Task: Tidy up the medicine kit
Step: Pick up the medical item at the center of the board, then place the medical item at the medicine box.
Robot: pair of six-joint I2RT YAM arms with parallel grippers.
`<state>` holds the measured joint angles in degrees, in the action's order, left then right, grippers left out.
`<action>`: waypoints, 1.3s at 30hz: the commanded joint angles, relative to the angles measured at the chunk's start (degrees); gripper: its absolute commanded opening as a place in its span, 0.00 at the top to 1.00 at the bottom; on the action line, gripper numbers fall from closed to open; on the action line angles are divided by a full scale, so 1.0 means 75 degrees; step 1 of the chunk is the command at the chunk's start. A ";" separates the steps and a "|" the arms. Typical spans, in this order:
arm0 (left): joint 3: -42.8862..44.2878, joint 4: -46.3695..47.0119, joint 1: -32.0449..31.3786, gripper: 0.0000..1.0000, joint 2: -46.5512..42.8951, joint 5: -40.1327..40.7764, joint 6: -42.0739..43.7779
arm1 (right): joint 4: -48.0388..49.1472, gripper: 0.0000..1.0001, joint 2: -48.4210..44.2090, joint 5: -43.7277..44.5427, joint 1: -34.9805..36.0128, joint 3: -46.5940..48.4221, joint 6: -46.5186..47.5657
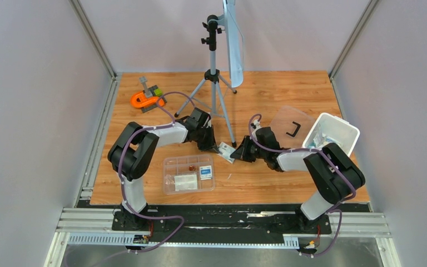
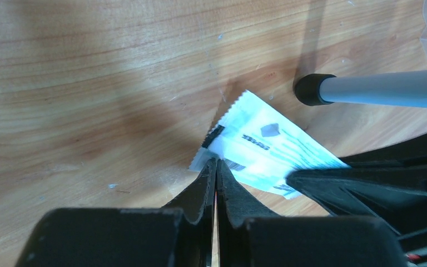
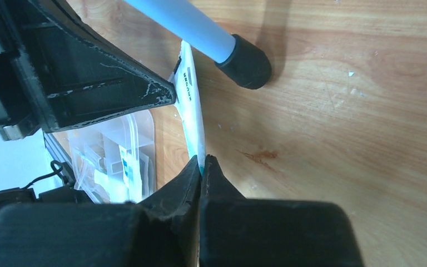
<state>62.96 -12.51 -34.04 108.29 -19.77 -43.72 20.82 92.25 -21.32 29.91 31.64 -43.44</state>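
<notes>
A white and teal medical packet (image 1: 226, 150) hangs just above the wood between my two grippers. My left gripper (image 2: 217, 161) is shut on one corner of the packet (image 2: 267, 146). My right gripper (image 3: 203, 164) is shut on the opposite end of the packet (image 3: 192, 111), which shows edge-on in that view. The clear divided tray (image 1: 169, 181) lies in front of the left arm with a few packets in it. The white tub (image 1: 349, 130) stands at the right, packets inside, and the clear lid (image 1: 281, 119) with its black handle lies beside it.
A tripod (image 1: 216, 83) with a light panel stands mid-table; one rubber-footed leg (image 2: 311, 89) ends right next to the packet and both grippers. An orange-and-grey tool (image 1: 146, 99) lies at the back left. Grey walls close in the table on three sides.
</notes>
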 commanded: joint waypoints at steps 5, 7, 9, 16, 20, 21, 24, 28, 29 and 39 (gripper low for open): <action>0.0073 -0.1082 0.0000 0.64 -0.1565 0.0767 0.0640 | -0.1701 1.00 -0.2485 0.0927 -0.0016 0.0164 0.0273; 0.0127 -0.1317 -0.0007 0.58 -0.1993 0.1006 0.0719 | -0.2619 1.00 -0.3550 0.1780 -0.0024 0.0132 0.0376; 0.0197 -0.1497 0.0002 0.56 -0.2332 0.1200 0.0807 | -0.3758 1.00 -0.4681 0.2685 -0.0132 0.0129 0.0386; 0.0396 -0.1724 0.0071 0.55 -0.2677 0.1164 0.0950 | -0.6553 1.00 -0.7882 0.6235 -0.0953 0.0329 0.0222; 0.0376 -0.1756 0.0077 0.55 -0.2758 0.1156 0.1011 | -0.7215 1.00 -0.8198 0.7679 -0.1738 0.0792 0.0528; 0.0373 -0.1792 0.0092 0.55 -0.2780 0.1169 0.1030 | -0.7240 1.00 -0.8181 0.7871 -0.2009 0.0912 0.0625; 0.0352 -0.1907 0.0095 0.55 -0.2912 0.1252 0.1098 | -0.7189 1.00 -0.7992 0.8014 -0.3028 0.1261 0.0800; 0.0232 -0.1974 0.0111 0.54 -0.3108 0.1340 0.1083 | -0.6617 1.00 -0.7563 0.6787 -0.4834 0.1220 0.0997; 0.0193 -0.1967 0.0119 0.54 -0.3131 0.1350 0.1083 | -0.6315 1.00 -0.7536 0.6261 -0.5250 0.1083 0.0999; 0.0015 -0.1945 0.0123 0.54 -0.3278 0.1412 0.0972 | -0.4512 0.57 -0.6639 0.3318 -0.6940 0.0235 0.0690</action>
<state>63.72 -27.62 -33.32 85.93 -10.13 -36.93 -19.03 41.28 12.14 -21.71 33.71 -38.54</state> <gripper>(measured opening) 0.457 0.302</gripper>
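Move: The white bin I am taking the medical item to has its middle about 37 cm to the right of my right hand, 5 cm farther out and some 3 cm higher. Its clear lid lies 22 cm to this hand's right and 11 cm ahead; the tripod foot stands 5 cm straight ahead. From my left hand the medical item is about 3 cm right and 1 cm back, and the compartment box 11 cm left and 11 cm back. Keeping its pinch on the medical item, my right hand lifts steeply off the board, then sweeps about 37 cm right to the white bin, turning some 75 degrees clockwise, before it sinks a little and starts to open. My left hand takes its shut fingertips off the item, rises about 11 cm, drifts left and opens roughly halfway. ##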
